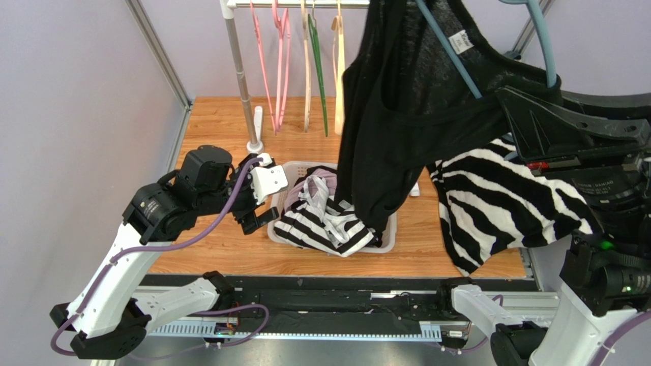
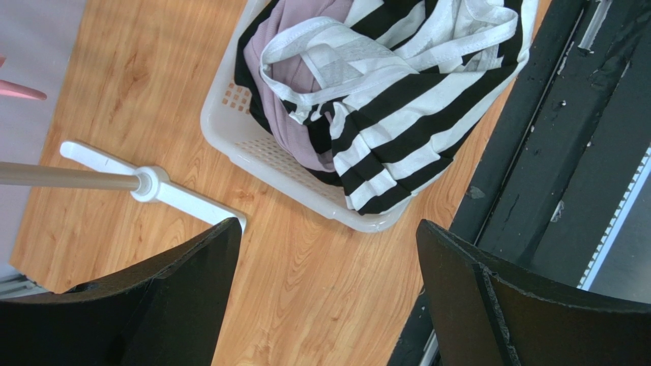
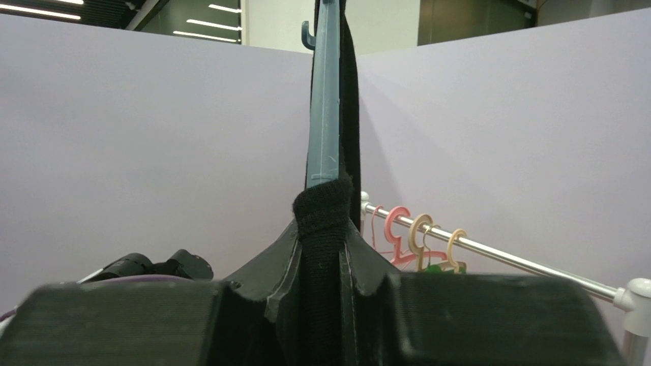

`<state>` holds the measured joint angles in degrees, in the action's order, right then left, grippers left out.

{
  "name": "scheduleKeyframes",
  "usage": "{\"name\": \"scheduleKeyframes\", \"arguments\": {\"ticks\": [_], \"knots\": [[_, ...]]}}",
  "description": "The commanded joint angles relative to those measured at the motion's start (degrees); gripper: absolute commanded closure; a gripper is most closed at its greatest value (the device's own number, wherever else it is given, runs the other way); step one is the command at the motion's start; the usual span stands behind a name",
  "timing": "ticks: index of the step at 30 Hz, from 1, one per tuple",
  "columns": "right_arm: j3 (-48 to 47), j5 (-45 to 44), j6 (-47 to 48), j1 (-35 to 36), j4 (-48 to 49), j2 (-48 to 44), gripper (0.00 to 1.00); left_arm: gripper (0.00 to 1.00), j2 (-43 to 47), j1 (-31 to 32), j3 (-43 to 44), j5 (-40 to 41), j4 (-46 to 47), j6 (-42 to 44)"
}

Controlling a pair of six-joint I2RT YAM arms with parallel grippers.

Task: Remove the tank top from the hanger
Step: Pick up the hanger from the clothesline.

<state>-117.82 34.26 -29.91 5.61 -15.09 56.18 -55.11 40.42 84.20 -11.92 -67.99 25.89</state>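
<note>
A black tank top (image 1: 397, 114) hangs on a blue-grey hanger (image 1: 451, 49), held high over the table's right half, its hem reaching the basket. My right gripper (image 1: 513, 103) is shut on the hanger's lower part together with black fabric. In the right wrist view the hanger (image 3: 324, 99) rises straight from between the fingers, with the tank top's strap (image 3: 324, 221) wrapped over it at the right gripper (image 3: 324, 252). My left gripper (image 1: 266, 200) is open and empty, well above the table by the basket's left end. In the left wrist view the left gripper (image 2: 328, 259) has bare wood between its jaws.
A white laundry basket (image 1: 386, 240) holds striped and mauve clothes (image 2: 382, 99). A zebra-striped garment (image 1: 504, 206) hangs at the right table edge. A clothes rack pole (image 1: 241, 76) stands at the back with pink, cream and green hangers (image 1: 306, 61); its foot (image 2: 153, 185) lies near the left gripper.
</note>
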Motion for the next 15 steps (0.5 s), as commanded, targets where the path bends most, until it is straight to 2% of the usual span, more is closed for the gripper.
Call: {"name": "scheduleKeyframes", "arguments": {"ticks": [1,6,11,15], "knots": [[-0.7,2.3,-5.2,0.2,5.2,2.4,1.00,0.07,1.1,-0.1,-0.4,-0.4,1.2,-1.0],[5.0,4.1,-4.3,0.3,4.9,0.8,1.00,0.07,1.7,-0.2,-1.1,-0.5,1.4,-0.9],[19.3,5.6,-1.9,0.2,4.6,-3.9,1.00,0.08,3.5,-0.3,-1.6,2.2,2.5,-0.1],[28.0,11.9,1.0,0.2,3.4,-7.1,1.00,0.06,8.6,-0.3,-3.4,5.1,5.5,2.8]]}}
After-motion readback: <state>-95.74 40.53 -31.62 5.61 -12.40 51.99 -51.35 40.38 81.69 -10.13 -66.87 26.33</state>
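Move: The clothes basket, over which the black tank top is being brought, lies about 16 cm ahead of the right hand, 20 cm to its left and nearly 70 cm below. The yellow hanger on the rail is some 26 cm ahead, 20 cm left and 20 cm lower than that hand; the zebra blanket is roughly 20 cm ahead and 22 cm right, far below. From the left hand, the basket is about 9 cm ahead, 15 cm right and 30 cm down. The blue hanger with the black tank top, already off the rail, is carried down about 10 cm and forward some 7 cm, drifting slightly left towards the basket, with the right arm gathering speed. The right fingers keep their pinch on the shoulder strap and hanger end while the wrist tips down some 15 degrees, still pointing upward and forward-left. ##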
